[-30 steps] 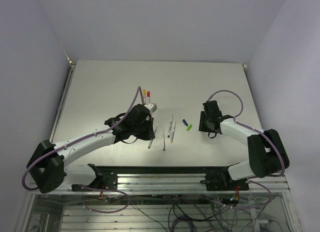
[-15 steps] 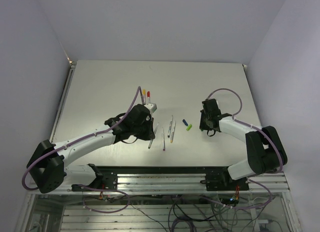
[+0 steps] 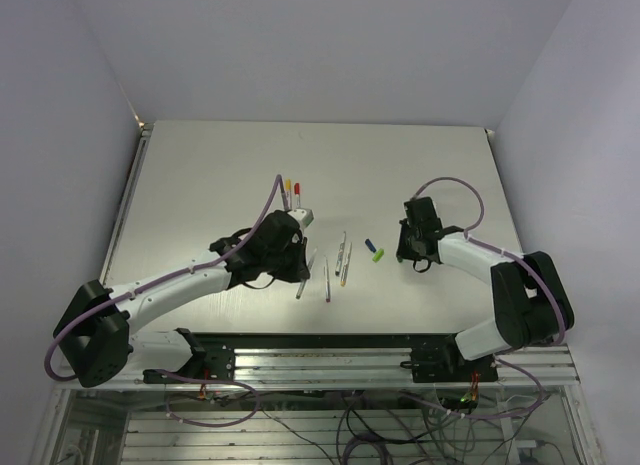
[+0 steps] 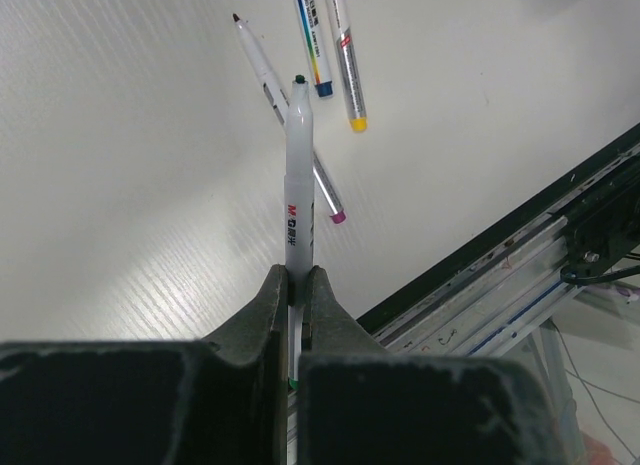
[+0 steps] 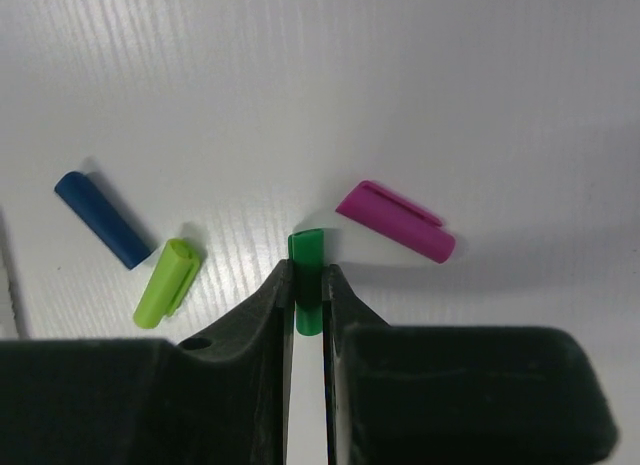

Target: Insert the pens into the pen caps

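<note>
My left gripper [image 4: 297, 280] is shut on a silvery pen [image 4: 298, 175] with a dark green tip, held tilted above the table; from above, the gripper [image 3: 304, 253] sits left of centre. Three more pens lie beyond it, with a blue end [image 4: 313, 45], a yellow end [image 4: 346, 70] and a magenta end [image 4: 326, 192]. My right gripper [image 5: 307, 282] is shut on the dark green cap [image 5: 307, 250], which rests on the table. The magenta cap [image 5: 395, 220] lies just to its right. The light green cap [image 5: 166, 281] and blue cap [image 5: 100, 218] lie to its left.
Two capped pens, one yellow [image 3: 288, 190] and one red [image 3: 297, 192], lie further back on the white table [image 3: 200, 185]. The table's near edge with its black rail [image 4: 520, 235] runs close in front of the loose pens.
The right gripper's jaws have closed onto the dark green cap, and that arm has shifted slightly left. The left arm and its pen have not moved.
</note>
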You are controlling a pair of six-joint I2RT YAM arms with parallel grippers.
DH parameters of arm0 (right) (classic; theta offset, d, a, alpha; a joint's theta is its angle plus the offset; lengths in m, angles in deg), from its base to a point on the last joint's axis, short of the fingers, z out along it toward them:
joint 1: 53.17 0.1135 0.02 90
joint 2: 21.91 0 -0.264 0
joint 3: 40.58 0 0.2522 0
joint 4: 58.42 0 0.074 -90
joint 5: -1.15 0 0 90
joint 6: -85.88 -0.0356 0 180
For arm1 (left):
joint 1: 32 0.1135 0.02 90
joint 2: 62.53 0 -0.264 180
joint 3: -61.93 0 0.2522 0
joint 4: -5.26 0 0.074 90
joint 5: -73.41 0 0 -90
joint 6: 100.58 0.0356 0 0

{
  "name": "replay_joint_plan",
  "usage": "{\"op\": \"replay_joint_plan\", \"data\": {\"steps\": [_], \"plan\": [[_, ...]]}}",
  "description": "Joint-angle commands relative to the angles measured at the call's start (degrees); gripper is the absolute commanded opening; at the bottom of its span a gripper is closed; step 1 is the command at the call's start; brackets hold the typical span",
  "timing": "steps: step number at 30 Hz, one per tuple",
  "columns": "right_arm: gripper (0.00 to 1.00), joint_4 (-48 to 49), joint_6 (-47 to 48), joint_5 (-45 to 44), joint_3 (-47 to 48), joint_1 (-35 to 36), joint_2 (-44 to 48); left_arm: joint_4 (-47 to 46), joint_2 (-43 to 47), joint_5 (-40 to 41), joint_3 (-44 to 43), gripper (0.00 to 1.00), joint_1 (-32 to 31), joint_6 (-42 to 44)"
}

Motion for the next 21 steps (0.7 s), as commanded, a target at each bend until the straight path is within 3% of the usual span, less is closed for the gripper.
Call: {"op": "replay_joint_plan", "data": {"steps": [1, 9, 15, 21], "plan": [[0.0, -0.4, -1.0, 3.8, -0.3, -0.3, 3.8, -2.0, 1.6, 0.9, 1.2, 0.07, 0.1, 0.4], [0.0, 2.4, -2.7, 7.9, -0.2, -0.2, 19.6, -11.9, 4.3, -1.8, 5.5, 0.07, -0.5, -1.1], [0.0, 7.5, -4.7, 11.1, -3.0, 0.4, 29.8, -17.4, 6.7, 1.3, 6.2, 0.07, -4.3, -1.0], [0.0, 15.8, -6.3, 6.1, -6.3, 8.9, 38.1, -25.1, 7.1, 4.1, 5.9, 0.07, -11.8, -0.1]]}}
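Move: The right fingers already hold the green cap at the table. The uncapped green pen, held by the left hand, lies from them about 22 cm left, 11 cm back and 12 cm up. The purple cap is 3 cm ahead and 3 cm right, the lime cap 1 cm ahead and 6 cm left, the blue cap 4 cm ahead and 7 cm left. From the left hand the green cap is 11 cm ahead, 23 cm right, 10 cm down; the purple-ended pen is 5 cm ahead, 5 cm right, 11 cm below. Keeping the green cap pinched, the right hand lifts it off the table and climbs fast, about 18 cm, drifting left towards the left hand's pen while its fingers swing up by some 40 degrees to point more forward and to the left. After a brief wait the left hand, still gripping the green pen, goes more gently right and up with a little back, over the purple-ended pen towards the rising cap, its fingers tipping up and outward to the right. ##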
